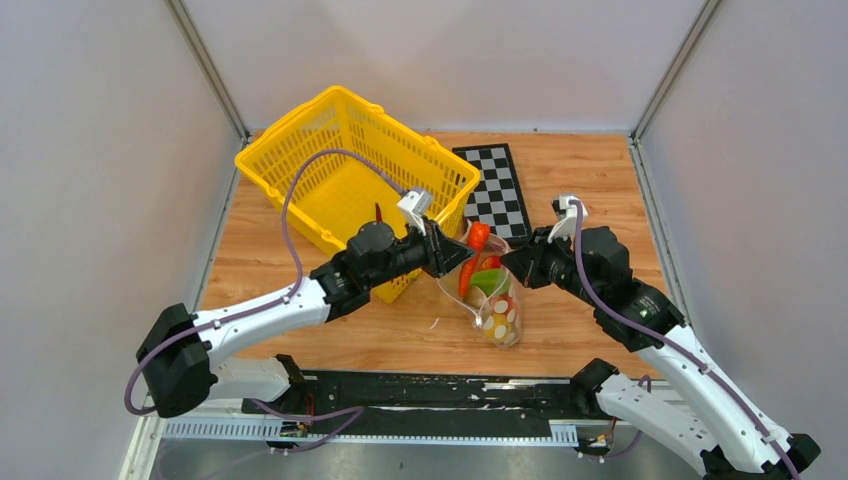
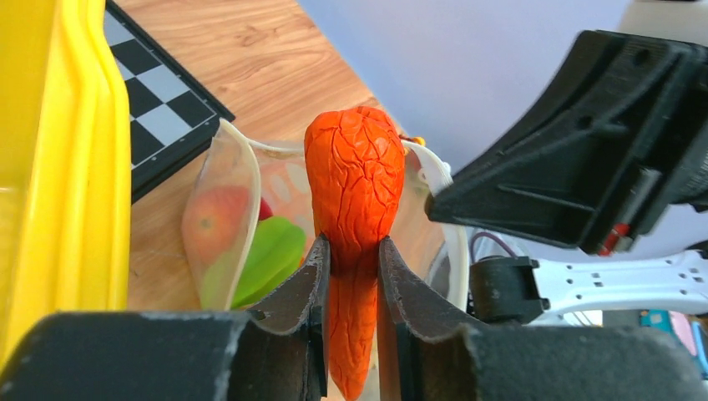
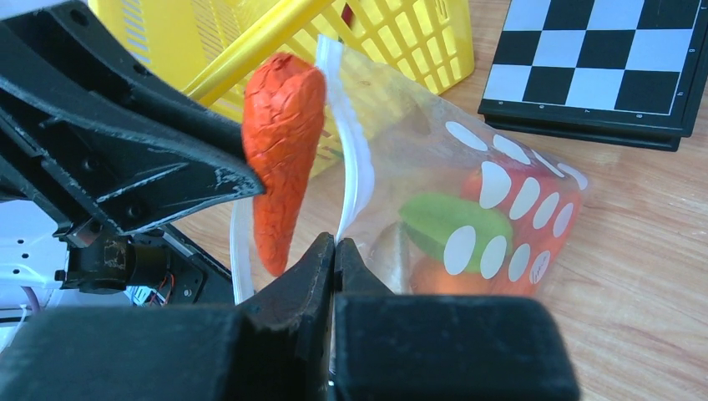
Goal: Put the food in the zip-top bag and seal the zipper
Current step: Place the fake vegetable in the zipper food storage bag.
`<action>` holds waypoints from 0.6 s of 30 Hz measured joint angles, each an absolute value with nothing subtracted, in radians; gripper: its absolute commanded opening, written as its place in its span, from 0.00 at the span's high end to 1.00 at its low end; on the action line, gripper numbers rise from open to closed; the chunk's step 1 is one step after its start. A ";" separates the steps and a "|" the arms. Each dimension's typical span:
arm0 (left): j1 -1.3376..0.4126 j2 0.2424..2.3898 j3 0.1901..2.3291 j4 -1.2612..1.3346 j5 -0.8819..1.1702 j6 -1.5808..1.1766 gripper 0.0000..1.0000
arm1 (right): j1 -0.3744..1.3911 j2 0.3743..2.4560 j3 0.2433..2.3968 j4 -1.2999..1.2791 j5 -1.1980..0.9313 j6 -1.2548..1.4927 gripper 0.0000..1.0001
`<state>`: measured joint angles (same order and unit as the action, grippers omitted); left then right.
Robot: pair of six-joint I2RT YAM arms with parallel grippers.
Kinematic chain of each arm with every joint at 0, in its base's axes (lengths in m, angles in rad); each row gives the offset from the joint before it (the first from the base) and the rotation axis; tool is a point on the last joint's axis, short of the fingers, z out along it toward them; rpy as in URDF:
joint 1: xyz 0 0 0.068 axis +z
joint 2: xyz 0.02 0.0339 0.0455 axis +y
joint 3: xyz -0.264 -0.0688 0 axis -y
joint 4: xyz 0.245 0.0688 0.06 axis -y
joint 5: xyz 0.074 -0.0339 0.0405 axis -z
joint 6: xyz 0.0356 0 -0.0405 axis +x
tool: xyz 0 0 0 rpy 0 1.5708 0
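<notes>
The clear polka-dot zip-top bag (image 1: 498, 312) stands on the table in front of the basket, its mouth up and open. My right gripper (image 3: 336, 244) is shut on the pale zipper (image 3: 351, 150) at the mouth edge and holds it up. My left gripper (image 2: 355, 246) is shut on the orange carrot (image 2: 355, 175), thick end forward, right at the bag's mouth (image 1: 476, 245). Inside the bag (image 3: 501, 209) are a green pepper (image 3: 455, 221), a red tomato (image 3: 518, 180) and an orange piece (image 3: 442, 276).
The yellow mesh basket (image 1: 350, 160) stands at the back left, close behind the left wrist, with a thin red thing (image 1: 379, 212) in it. A black-and-white checkerboard (image 1: 495, 190) lies behind the bag. Grey walls close in the table.
</notes>
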<state>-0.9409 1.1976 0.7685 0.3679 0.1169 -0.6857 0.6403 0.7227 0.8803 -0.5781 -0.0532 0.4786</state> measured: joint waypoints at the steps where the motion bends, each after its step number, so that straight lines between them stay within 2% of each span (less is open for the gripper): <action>1: -0.941 1.216 0.797 0.338 0.113 -0.673 0.74 | 0.640 0.723 0.880 -0.578 -0.053 0.479 1.00; 7: -0.941 1.271 0.859 0.289 0.142 -0.656 0.70 | 0.640 0.732 0.881 -0.578 -0.053 0.478 1.00; 13: -0.945 1.261 0.836 0.259 0.159 -0.645 0.60 | 0.640 0.736 0.881 -0.567 -0.052 0.478 1.00; 15: -0.946 1.251 0.830 0.241 0.163 -0.635 0.54 | 0.640 0.738 0.881 -0.563 -0.052 0.478 1.00; 18: -0.948 1.240 0.830 0.219 0.167 -0.616 0.40 | 0.640 0.742 0.881 -0.562 -0.052 0.478 1.00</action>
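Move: The left hand grips the fake carrot at the mouth of the zipper bag; the mouth's middle lies about 3 cm to its right, 1 cm back and 2 cm below. From that hand the yellow basket is centred some 20 cm left, 12 cm ahead and 15 cm lower, and the checkerboard 6 cm right, 13 cm ahead and 20 cm lower. The right hand pinches the rim, with the mouth's middle some 4 cm to its left, level ahead and in height. Left hand edges right, then sinks about 2.5 cm and opens, releasing the carrot; right keeps pinching the rim. ##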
